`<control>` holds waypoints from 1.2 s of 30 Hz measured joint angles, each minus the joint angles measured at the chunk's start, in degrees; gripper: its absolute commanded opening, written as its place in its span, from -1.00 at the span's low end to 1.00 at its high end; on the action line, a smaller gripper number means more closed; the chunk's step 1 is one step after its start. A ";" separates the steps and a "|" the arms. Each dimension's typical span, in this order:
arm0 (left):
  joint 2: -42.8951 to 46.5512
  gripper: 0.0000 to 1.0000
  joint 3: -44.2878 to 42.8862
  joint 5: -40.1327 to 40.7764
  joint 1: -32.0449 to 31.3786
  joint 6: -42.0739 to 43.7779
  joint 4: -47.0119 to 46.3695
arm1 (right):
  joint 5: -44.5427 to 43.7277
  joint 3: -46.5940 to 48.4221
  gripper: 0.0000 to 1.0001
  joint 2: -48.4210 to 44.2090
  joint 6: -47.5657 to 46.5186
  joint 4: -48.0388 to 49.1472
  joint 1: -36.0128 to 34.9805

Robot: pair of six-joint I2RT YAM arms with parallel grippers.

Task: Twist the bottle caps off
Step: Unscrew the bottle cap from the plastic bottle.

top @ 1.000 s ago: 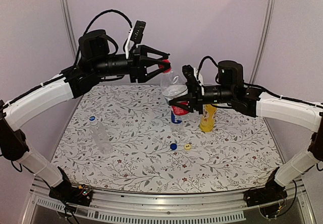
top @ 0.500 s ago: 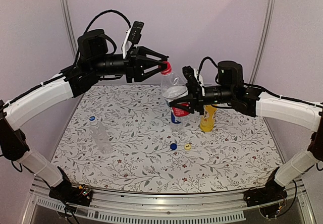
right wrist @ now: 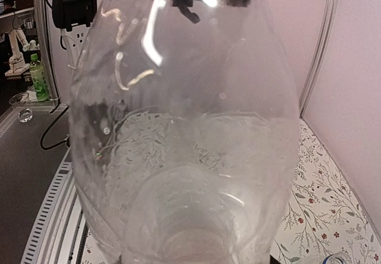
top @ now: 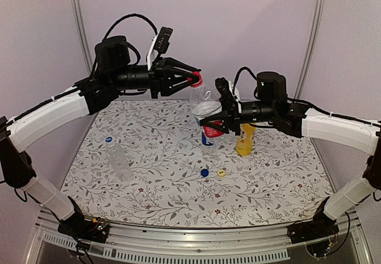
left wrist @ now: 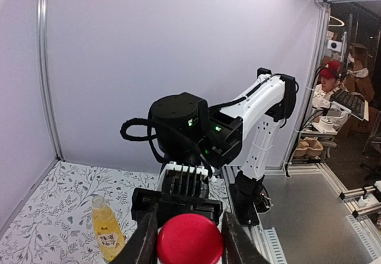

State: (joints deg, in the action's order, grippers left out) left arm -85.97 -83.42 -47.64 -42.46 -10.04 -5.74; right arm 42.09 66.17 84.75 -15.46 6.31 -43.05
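Observation:
A clear bottle with a red-white label (top: pixel 204 106) is held up off the table, tilted. My right gripper (top: pixel 215 121) is shut on its body, which fills the right wrist view (right wrist: pixel 184 127) and hides the fingers. My left gripper (top: pixel 191 79) is shut on its red cap (left wrist: pixel 189 239), with a finger pressed against each side. The yellow bottle (top: pixel 244 138) stands just right of it, also seen in the left wrist view (left wrist: pixel 107 231). A blue-label bottle (top: pixel 207 140) stands partly hidden behind the right gripper. A plain clear bottle (top: pixel 119 160) with a blue cap lies at the left.
A loose blue cap (top: pixel 204 172) and a loose yellow cap (top: pixel 221 172) lie on the floral tablecloth (top: pixel 178 198) in front of the bottles. Purple walls with metal posts (top: pixel 76 14) close the back and sides.
My left gripper's fingers have closed in from either side onto the red cap. The right gripper and the bottle have stayed put.

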 measured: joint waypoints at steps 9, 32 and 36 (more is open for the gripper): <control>0.04 -0.52 0.63 13.35 -1.44 -3.78 -0.55 | -10.56 0.31 -0.28 0.11 1.33 0.92 0.00; 1.18 0.70 3.98 28.44 -0.02 -12.46 -4.61 | -19.89 -1.75 -0.28 -0.02 2.58 4.37 -1.18; 1.88 0.69 4.85 15.74 2.89 -10.62 -7.17 | -11.69 -1.68 -0.26 -0.02 2.54 3.78 -1.18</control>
State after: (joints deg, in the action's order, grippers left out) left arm -84.09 -78.56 -31.90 -39.57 -20.67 -12.91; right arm 30.39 64.49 84.73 -12.93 10.09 -44.23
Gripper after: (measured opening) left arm 0.850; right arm 0.367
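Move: The red cap is already between my left fingertips. From my right hand, which holds the clear bottle below, it is about 13 cm up and 4 cm left, level forward. The Pepsi bottle stands about 12 cm ahead of my right hand, neither left nor right and 21 cm lower; the yellow bottle is 8 cm ahead, 14 cm right. On the table, some 31 cm below and level forward, lie the blue cap, 2 cm left, and yellow cap, 5 cm right. I keep the red cap pinched in my left hand and the bottle in my right, and twist them against each other while both hands swing forward about 7 cm: left counter-clockwise some 30 degrees, right clockwise nearly as much. Then my left fingers open wide, letting go of the cap and easing left, and both hands turn partly back as they draw back, the right farther. ##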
